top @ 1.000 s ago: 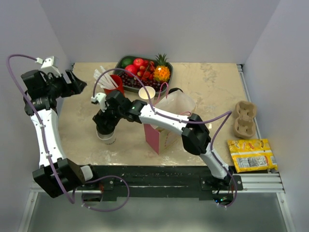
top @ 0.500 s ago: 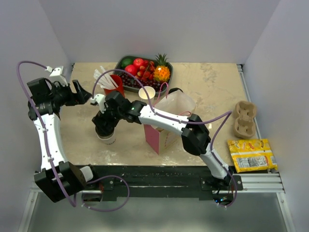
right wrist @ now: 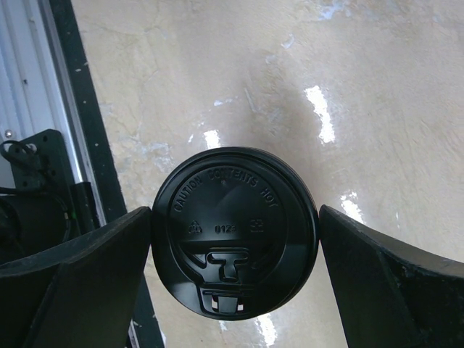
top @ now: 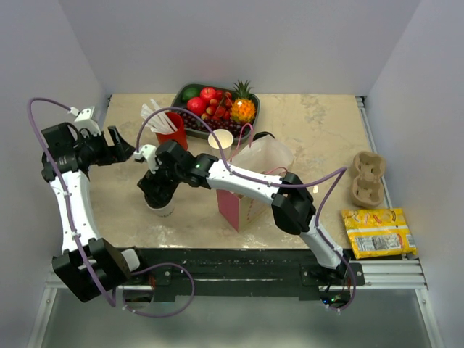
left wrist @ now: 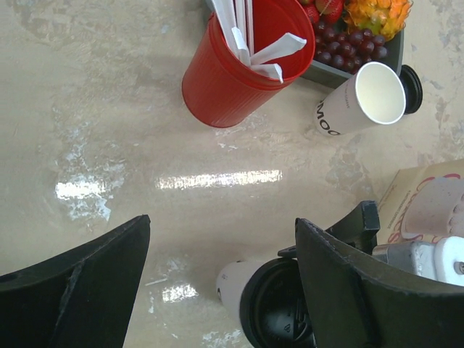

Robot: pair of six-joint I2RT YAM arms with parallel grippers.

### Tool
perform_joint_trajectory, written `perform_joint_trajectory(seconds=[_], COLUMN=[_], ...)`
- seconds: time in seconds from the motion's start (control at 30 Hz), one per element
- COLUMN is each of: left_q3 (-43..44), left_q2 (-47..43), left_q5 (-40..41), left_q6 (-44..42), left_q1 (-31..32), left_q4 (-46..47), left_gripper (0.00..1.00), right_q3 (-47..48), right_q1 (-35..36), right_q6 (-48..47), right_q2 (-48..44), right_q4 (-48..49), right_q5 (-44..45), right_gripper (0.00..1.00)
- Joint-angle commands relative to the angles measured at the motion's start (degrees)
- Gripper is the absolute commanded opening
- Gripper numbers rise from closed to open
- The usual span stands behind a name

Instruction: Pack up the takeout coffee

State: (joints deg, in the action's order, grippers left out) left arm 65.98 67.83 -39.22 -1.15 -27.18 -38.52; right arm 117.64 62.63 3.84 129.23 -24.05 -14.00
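Note:
The takeout coffee (top: 160, 206), a white paper cup with a black lid (right wrist: 234, 232), stands upright on the table left of centre. My right gripper (top: 156, 188) is over it from above, open. Its two fingers straddle the lid, the left one at the rim and the right one (right wrist: 384, 283) a small gap away. My left gripper (top: 119, 145) hovers open to the cup's upper left with nothing between its fingers (left wrist: 87, 283). The left wrist view shows the coffee (left wrist: 243, 290) low down, beside my right-hand finger.
A red cup (top: 172, 125) with white straws and a lidless white cup (top: 220, 139) stand behind the coffee, in front of a fruit tray (top: 190, 129). A pink open box (top: 239, 206) sits at centre. A cardboard cup carrier (top: 367, 177) and a yellow packet (top: 377, 232) lie right.
My left gripper has moved down and slightly right, nearer the red cup and the coffee. My right gripper has stayed open around the lid, shifting a little toward the table's near edge.

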Motion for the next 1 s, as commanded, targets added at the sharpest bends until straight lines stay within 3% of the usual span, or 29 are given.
perform_joint_trajectory(seconds=[0.0, 0.7, 0.97], left_q3=[0.2, -6.6, -7.4], left_q2=[0.5, 4.5, 8.5], left_q5=[-1.0, -4.5, -6.6], left_q6=[-1.4, -4.7, -10.1], left_q1=[-0.9, -1.8, -3.5], left_q4=[0.7, -1.6, -4.7], left_gripper=[0.85, 0.85, 0.84], right_q3=[0.8, 1.3, 2.1], right_q1=[0.3, 1.1, 1.4], right_q6=[-1.7, -1.2, -1.1], right_q2=[-1.7, 0.0, 1.5], right_q4=[-1.1, -1.3, -1.3], right_q5=[3.5, 0.7, 1.6], right_gripper=[0.99, 0.99, 0.99])
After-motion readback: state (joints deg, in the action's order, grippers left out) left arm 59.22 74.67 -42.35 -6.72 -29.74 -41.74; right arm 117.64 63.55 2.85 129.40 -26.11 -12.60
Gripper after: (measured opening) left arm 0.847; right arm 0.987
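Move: Down to the left hand's right stands the coffee cup with its black lid, about 14 cm right, 8 cm back and 13 cm below. The red straw container is some 15 cm ahead of the left hand, 16 cm right and 14 cm lower. For the right hand the coffee cup is already between its fingers, its middle about 3 cm below them; the paper bag is roughly 28 cm to that hand's right, about level fore and aft. Sinking slowly at first and then faster, the left hand comes down about 8 cm, easing back some 2 cm, towards the lidded coffee cup beside the right hand. Its open fingers tip about 10 degrees further down and touch nothing. The right hand keeps the lid between its widely spread fingers, shifting only about a centimetre, slightly back and down. ##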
